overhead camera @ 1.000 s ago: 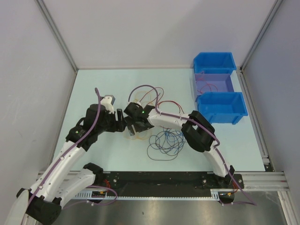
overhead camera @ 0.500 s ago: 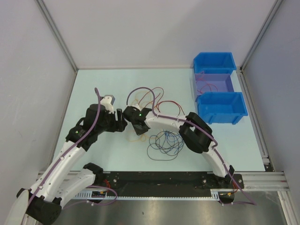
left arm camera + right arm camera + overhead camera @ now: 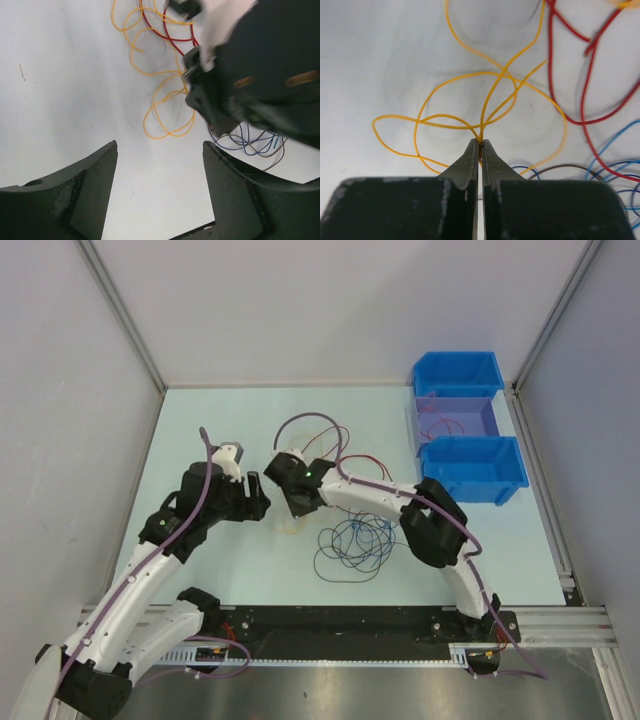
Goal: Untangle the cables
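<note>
The cables lie tangled mid-table. An orange cable [image 3: 440,117] loops over the white surface, and my right gripper [image 3: 480,142] is shut on a bunch of its strands. A dark red cable [image 3: 570,75] curls to its right, with blue cable loops [image 3: 620,150] beyond. From above, the right gripper [image 3: 298,506] points down at the faint orange cable [image 3: 292,526], and the blue and black cables [image 3: 352,545] sit just right of it. My left gripper [image 3: 160,150] hangs open over bare table, short of the orange cable [image 3: 165,100] and beside the right wrist [image 3: 260,85].
Three bins stand at the back right: a blue bin [image 3: 457,372], a purple bin [image 3: 470,418] holding a thin wire, and another blue bin [image 3: 472,468]. Grey walls close the table on three sides. Both arms meet at mid-table.
My right gripper has gone from open to shut on the orange cable, and its wrist has shifted slightly toward the far side. The left arm has not moved.
</note>
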`<state>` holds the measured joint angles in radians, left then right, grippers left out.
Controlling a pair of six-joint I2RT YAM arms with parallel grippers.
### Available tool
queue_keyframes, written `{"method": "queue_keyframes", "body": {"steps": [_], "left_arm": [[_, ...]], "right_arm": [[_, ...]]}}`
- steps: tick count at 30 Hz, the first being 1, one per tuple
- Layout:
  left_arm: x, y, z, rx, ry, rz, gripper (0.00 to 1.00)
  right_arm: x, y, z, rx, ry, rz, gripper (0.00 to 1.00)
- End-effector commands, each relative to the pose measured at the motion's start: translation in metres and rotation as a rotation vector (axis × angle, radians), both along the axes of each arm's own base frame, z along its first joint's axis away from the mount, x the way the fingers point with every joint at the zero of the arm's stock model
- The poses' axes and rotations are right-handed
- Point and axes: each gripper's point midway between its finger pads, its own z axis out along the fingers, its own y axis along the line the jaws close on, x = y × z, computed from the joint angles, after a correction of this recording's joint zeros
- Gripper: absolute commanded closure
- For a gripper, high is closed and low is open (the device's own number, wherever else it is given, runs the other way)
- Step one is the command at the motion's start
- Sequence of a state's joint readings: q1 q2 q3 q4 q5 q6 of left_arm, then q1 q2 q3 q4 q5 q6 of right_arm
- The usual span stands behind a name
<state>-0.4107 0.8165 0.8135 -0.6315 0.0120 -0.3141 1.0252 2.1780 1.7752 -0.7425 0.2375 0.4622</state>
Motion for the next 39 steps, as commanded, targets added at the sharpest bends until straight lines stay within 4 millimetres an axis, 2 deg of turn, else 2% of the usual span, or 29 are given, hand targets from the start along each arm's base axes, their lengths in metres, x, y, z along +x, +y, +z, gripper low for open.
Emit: {"method": "queue_keyframes", "body": {"steps": [1,7,11,12,15,16,20,22,25,26,30,32,39], "left_arm": [[0.001,0.001,0.007,-0.023,-0.029,0.005,0.26],[0.001,0.002,0.01,-0.028,-0.039,0.008,0.26],[0.0,0.002,0.01,-0.029,-0.04,0.008,0.26],[-0.001,0.002,0.012,-0.029,-0.042,0.008,0.26],[-0.004,0.004,0.018,-0.033,-0.042,0.015,0.26],[-0.006,0.004,0.019,-0.039,-0.039,0.015,0.26],[-0.011,0.006,0.026,-0.04,-0.04,0.016,0.26],[-0.01,0.009,0.023,-0.04,-0.044,0.039,0.25],[-0.007,0.008,0.019,-0.042,-0.058,0.036,0.25],[-0.006,0.007,0.015,-0.038,-0.047,0.035,0.25],[-0.004,0.007,0.012,-0.028,-0.037,0.035,0.25],[-0.004,0.007,0.011,-0.027,-0.033,0.034,0.25],[0.0,0.01,0.004,-0.002,-0.015,0.059,0.25]], "right_arm": [[0.018,0.01,0.127,0.262,-0.144,-0.017,1.0],[0.031,-0.011,0.202,0.399,-0.236,-0.059,1.0],[0.048,-0.034,0.237,0.458,-0.303,-0.098,1.0],[0.058,-0.045,0.244,0.461,-0.325,-0.123,1.0],[0.072,-0.066,0.261,0.47,-0.361,-0.153,1.0],[0.085,-0.08,0.268,0.467,-0.382,-0.188,1.0],[0.109,-0.119,0.278,0.438,-0.431,-0.254,1.0],[0.125,-0.144,0.279,0.411,-0.457,-0.301,1.0],[0.142,-0.17,0.28,0.383,-0.482,-0.345,1.0],[0.153,-0.187,0.281,0.373,-0.496,-0.383,1.0],[0.178,-0.232,0.285,0.35,-0.532,-0.461,1.0],[0.191,-0.254,0.282,0.324,-0.545,-0.501,1.0],[0.228,-0.31,0.265,0.254,-0.567,-0.588,1.0]]}}
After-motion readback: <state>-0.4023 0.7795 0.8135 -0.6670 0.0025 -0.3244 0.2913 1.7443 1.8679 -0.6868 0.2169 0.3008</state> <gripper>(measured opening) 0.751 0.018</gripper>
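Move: The orange cable is already pinched in the right hand, a little above the table. The purple bin lies about 25 cm ahead and 42 cm to the right of this hand, with the upper blue bin some 14 cm beyond it and the lower blue bin about 12 cm nearer. The red cable sits roughly 12 cm ahead and 12 cm right, the blue cables 7 cm back and 15 cm right. From the left hand, the purple bin is about 28 cm ahead, 48 cm right and 14 cm lower. The orange cable, still pinched in the right hand's shut fingers, is hoisted almost straight up by some 23 cm, then carried high to the right and forward, towards the purple and upper blue bins, about 29 cm right and 20 cm out in all. On the way the hand swings clockwise by roughly 30 degrees and its fingers tip outward from pointing down. ##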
